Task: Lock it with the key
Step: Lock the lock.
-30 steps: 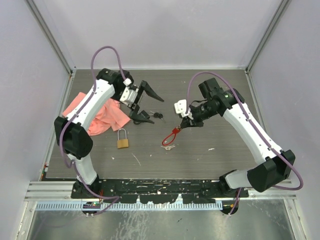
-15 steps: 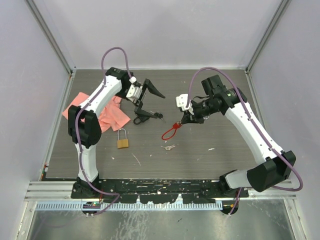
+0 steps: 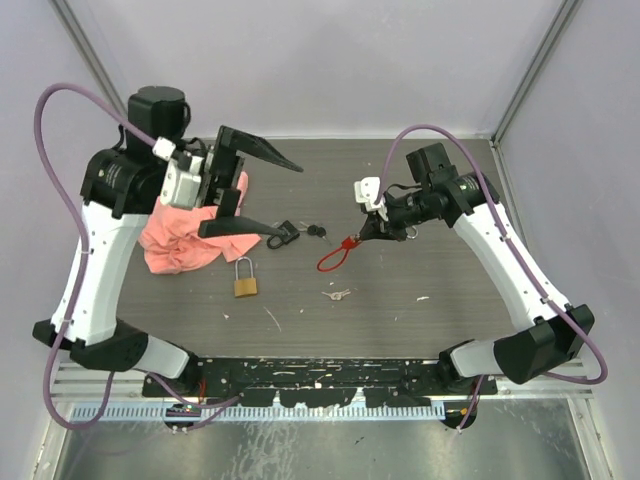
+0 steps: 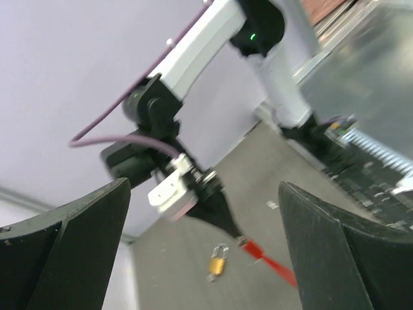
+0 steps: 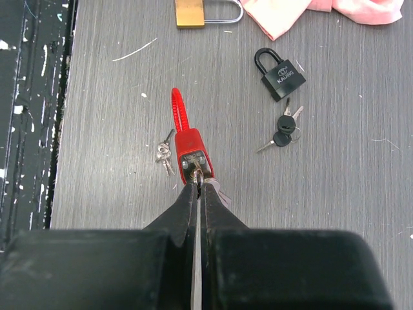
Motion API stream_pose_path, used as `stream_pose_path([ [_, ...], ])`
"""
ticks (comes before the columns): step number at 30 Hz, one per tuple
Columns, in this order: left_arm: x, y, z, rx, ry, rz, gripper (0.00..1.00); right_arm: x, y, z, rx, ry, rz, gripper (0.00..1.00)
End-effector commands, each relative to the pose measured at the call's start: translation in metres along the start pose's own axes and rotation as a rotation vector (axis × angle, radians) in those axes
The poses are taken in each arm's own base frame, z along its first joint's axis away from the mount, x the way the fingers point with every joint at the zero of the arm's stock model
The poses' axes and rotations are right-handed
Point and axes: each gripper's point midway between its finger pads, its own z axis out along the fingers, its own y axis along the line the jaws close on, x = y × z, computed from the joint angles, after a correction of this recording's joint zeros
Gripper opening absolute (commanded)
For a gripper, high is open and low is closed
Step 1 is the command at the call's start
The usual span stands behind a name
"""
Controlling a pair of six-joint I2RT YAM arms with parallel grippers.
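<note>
My right gripper (image 3: 362,238) (image 5: 198,177) is shut on a silver key (image 5: 198,172) that sits in the end of a red padlock (image 3: 337,255) (image 5: 191,152). The lock hangs from the key well above the table, with its long red shackle (image 5: 179,110) pointing away from the jaws. High over the table's left side, my left gripper (image 3: 282,198) (image 4: 203,187) is wide open and holds nothing. In the left wrist view the red padlock (image 4: 268,261) and a brass padlock (image 4: 218,261) show far below.
The brass padlock (image 3: 245,285) (image 5: 190,11) lies at the left centre. A black padlock (image 3: 283,235) (image 5: 282,76) and black-headed keys (image 3: 317,232) (image 5: 284,129) lie mid-table. Small silver keys (image 3: 336,294) (image 5: 162,154) lie near the red lock. A pink cloth (image 3: 185,235) is crumpled at the left.
My left arm has lifted and swung back to the left, away from the black padlock, still open. My right gripper has shifted slightly toward the far side with the red padlock.
</note>
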Motion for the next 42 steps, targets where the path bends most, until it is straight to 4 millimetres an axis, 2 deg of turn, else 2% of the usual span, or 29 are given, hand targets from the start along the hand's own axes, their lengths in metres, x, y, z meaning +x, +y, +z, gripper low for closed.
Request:
stream_pose_path([
  [1,-0.010,-0.004,0.011,0.116,-0.094,-0.573,0.98,-0.026,-0.002,-0.010,0.046,-0.080,-0.034,0.01],
  [3,0.020,-0.003,0.014,0.049,-0.028,-0.780,0.98,-0.028,-0.002,-0.012,0.052,-0.084,-0.035,0.01],
  [5,0.064,0.015,0.010,-0.176,0.063,-1.009,0.98,-0.029,-0.002,-0.013,0.054,-0.084,-0.034,0.01],
  [6,0.082,0.022,0.000,-0.287,0.080,-1.079,0.98,-0.029,-0.002,-0.012,0.055,-0.084,-0.033,0.01],
  [8,0.107,0.031,-0.030,-0.529,0.138,-1.084,0.98,-0.028,-0.003,-0.012,0.059,-0.081,-0.028,0.01],
  [10,0.129,0.028,-0.060,-0.784,0.293,-0.926,0.98,-0.029,-0.004,-0.013,0.068,-0.082,-0.025,0.01],
  [11,0.127,0.024,-0.072,-0.884,0.326,-0.834,0.98,-0.028,-0.004,-0.013,0.072,-0.083,-0.026,0.01],
  [13,0.115,0.015,-0.082,-0.985,0.262,-0.659,0.98,-0.029,-0.006,-0.013,0.081,-0.090,-0.028,0.01],
  [14,0.096,0.020,-0.086,-1.035,0.159,-0.547,0.98,-0.030,-0.007,-0.012,0.082,-0.093,-0.028,0.01],
  [15,0.086,0.010,-0.086,-1.068,0.073,-0.538,0.98,-0.031,-0.007,-0.011,0.080,-0.097,-0.028,0.01],
  [16,0.089,0.001,-0.083,-1.056,0.052,-0.533,0.98,-0.031,-0.008,-0.011,0.077,-0.103,-0.028,0.01],
  [17,0.099,-0.013,-0.073,-0.981,0.063,-0.562,0.98,-0.033,-0.008,-0.010,0.072,-0.112,-0.027,0.01],
  [20,0.121,-0.032,-0.047,-0.879,0.074,-0.615,0.98,-0.033,-0.009,-0.008,0.064,-0.123,-0.020,0.01],
  [22,0.121,-0.046,-0.006,-0.797,0.082,-0.510,0.99,-0.032,-0.009,-0.007,0.065,-0.121,-0.021,0.01],
  [24,0.124,-0.055,0.022,-0.757,0.132,-0.382,1.00,-0.032,-0.008,-0.007,0.063,-0.123,-0.020,0.01],
  [25,0.129,-0.057,0.030,-0.754,0.164,-0.347,0.98,-0.032,-0.007,-0.006,0.060,-0.126,-0.019,0.01],
  [32,0.179,-0.060,0.046,-0.747,0.273,-0.416,0.84,-0.032,-0.006,-0.006,0.057,-0.129,-0.021,0.01],
  [38,0.201,-0.055,0.055,-0.760,0.287,-0.500,0.77,-0.031,-0.003,-0.006,0.048,-0.128,-0.030,0.01],
  [42,0.209,-0.052,0.060,-0.763,0.280,-0.536,0.68,-0.030,-0.002,-0.006,0.042,-0.127,-0.037,0.01],
])
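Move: The red lock, which my right hand holds by its key, lies about 7 cm ahead of my left hand, 11 cm to its right and some 24 cm below. From my right hand it sits about 3 cm to the left, 1 cm back and 3 cm down. On the table, some 47 cm below my left hand, the silver keys lie 2 cm ahead and 9 cm right, the black keys 20 cm ahead and 4 cm right. I bring my left hand down about 24 cm in all towards the red lock: first down and forward, then briefly up and back, finally right and down. My wrist swings some 45 degrees counter-clockwise and rolls, so the fingers end pointing right and slightly forward, partly closing around the lock without a visible grip. My right hand keeps its pinch on the key, nearly still. ##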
